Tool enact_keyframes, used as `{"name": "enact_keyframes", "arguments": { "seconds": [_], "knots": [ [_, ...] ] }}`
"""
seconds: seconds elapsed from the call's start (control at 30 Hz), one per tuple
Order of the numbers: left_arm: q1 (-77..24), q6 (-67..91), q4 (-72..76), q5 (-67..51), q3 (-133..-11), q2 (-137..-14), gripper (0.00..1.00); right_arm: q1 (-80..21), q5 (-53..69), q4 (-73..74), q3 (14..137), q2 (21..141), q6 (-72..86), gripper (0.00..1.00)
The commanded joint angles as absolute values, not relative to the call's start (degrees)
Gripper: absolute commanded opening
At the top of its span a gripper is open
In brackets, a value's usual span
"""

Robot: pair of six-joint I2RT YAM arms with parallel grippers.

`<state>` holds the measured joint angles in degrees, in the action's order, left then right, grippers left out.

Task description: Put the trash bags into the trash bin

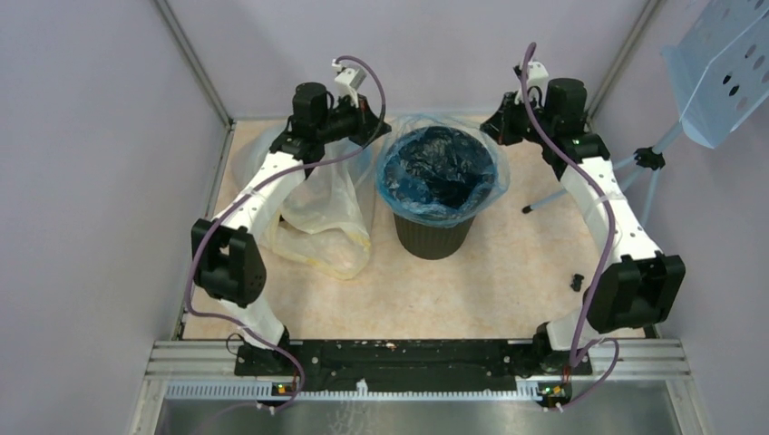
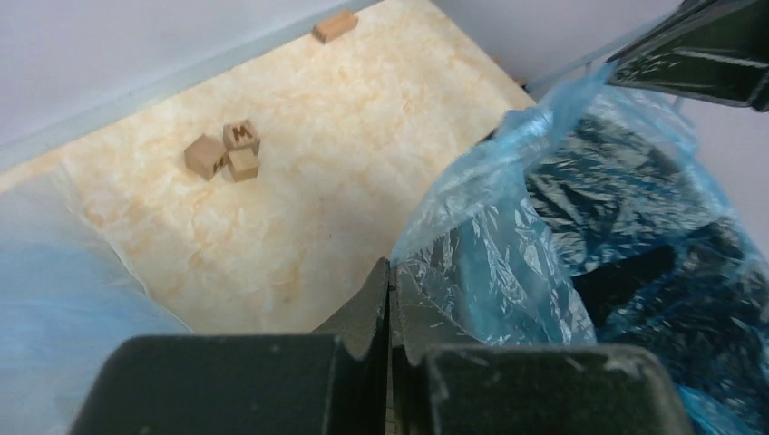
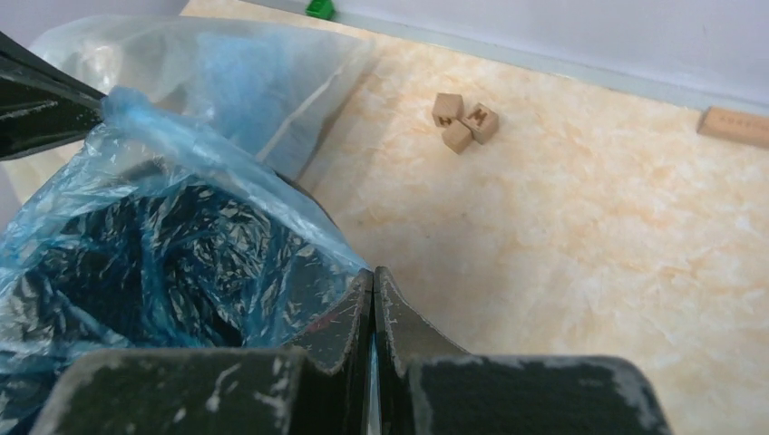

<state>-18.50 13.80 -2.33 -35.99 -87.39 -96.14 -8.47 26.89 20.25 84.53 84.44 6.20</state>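
Note:
The trash bin (image 1: 433, 233), round, black and ribbed, stands mid-table. The blue trash bag (image 1: 440, 172) lines its mouth, its glossy film spread over the rim. My left gripper (image 1: 383, 134) is at the rim's far left. In the left wrist view its jaws (image 2: 390, 272) are pressed together on the edge of the blue film (image 2: 508, 245). My right gripper (image 1: 492, 130) is at the rim's far right. Its jaws (image 3: 373, 276) are shut too, with a strip of the blue film (image 3: 181, 245) between them. Both hold the bag's edge above the bin.
A large clear yellowish bag (image 1: 322, 217) lies left of the bin under my left arm. Small wooden letter blocks (image 2: 224, 151) (image 3: 464, 121) and a wooden stick (image 3: 734, 127) lie near the back wall. A tripod with a perforated blue plate (image 1: 725, 72) stands at the right.

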Motion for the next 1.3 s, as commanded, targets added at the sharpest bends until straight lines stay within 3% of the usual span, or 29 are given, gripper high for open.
{"name": "enact_keyframes", "arguments": {
  "seconds": [0.0,0.33,0.5,0.7,0.87,1.07,1.17,1.27],
  "knots": [
    [-18.5,14.2,-6.5,-35.0,-92.6,-100.7,0.0,-7.0,25.9,21.2,89.0,87.0,8.6,0.0],
    [-18.3,16.3,-7.9,-38.6,-94.1,-106.9,0.0,-6.6,28.6,22.2,88.7,92.4,9.2,0.0],
    [-18.4,19.6,-3.3,-40.7,-88.7,-106.2,0.0,-6.6,30.2,17.7,82.7,91.6,14.1,0.0],
    [-18.4,24.0,2.9,-40.9,-81.9,-105.2,0.0,-6.6,27.7,13.8,77.6,91.3,19.3,0.0],
    [-18.3,24.6,4.0,-40.3,-79.2,-103.9,0.0,-5.4,21.4,17.3,80.6,91.0,19.4,0.0],
    [-17.7,25.2,3.7,-40.0,-78.6,-101.2,0.0,-2.6,16.9,24.6,84.9,86.7,20.1,0.39],
    [-17.3,25.6,2.6,-38.7,-78.5,-99.8,0.0,-2.3,13.1,25.6,81.8,81.3,21.2,0.48],
    [-16.5,26.4,1.3,-37.4,-77.7,-98.1,0.0,-1.1,12.6,26.4,77.7,75.9,21.4,0.52]
  ]
}}
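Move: Beside the trash bin's far side, both hands already pinch the blue bag's edge. The bin's mouth lies about 11 cm right, 7 cm back and 5 cm below the left hand. From the right hand it is some 8 cm left, 7 cm back and 5 cm below. The white bag lies roughly 18 cm left of the left hand, level with it and 24 cm below; the tripod foot is about 11 cm right, 2 cm back and 30 cm below the right hand. Drawing the pinched blue edge down outside the bin, both hands first edge forward, then ease back, their fingers tipping down some 20 degrees. The left sinks about 14 cm, keeps its hold and comes up slightly; the right sinks about 10 cm, opens halfway, lets go and swings right and up, turning clockwise, away from the bin. ##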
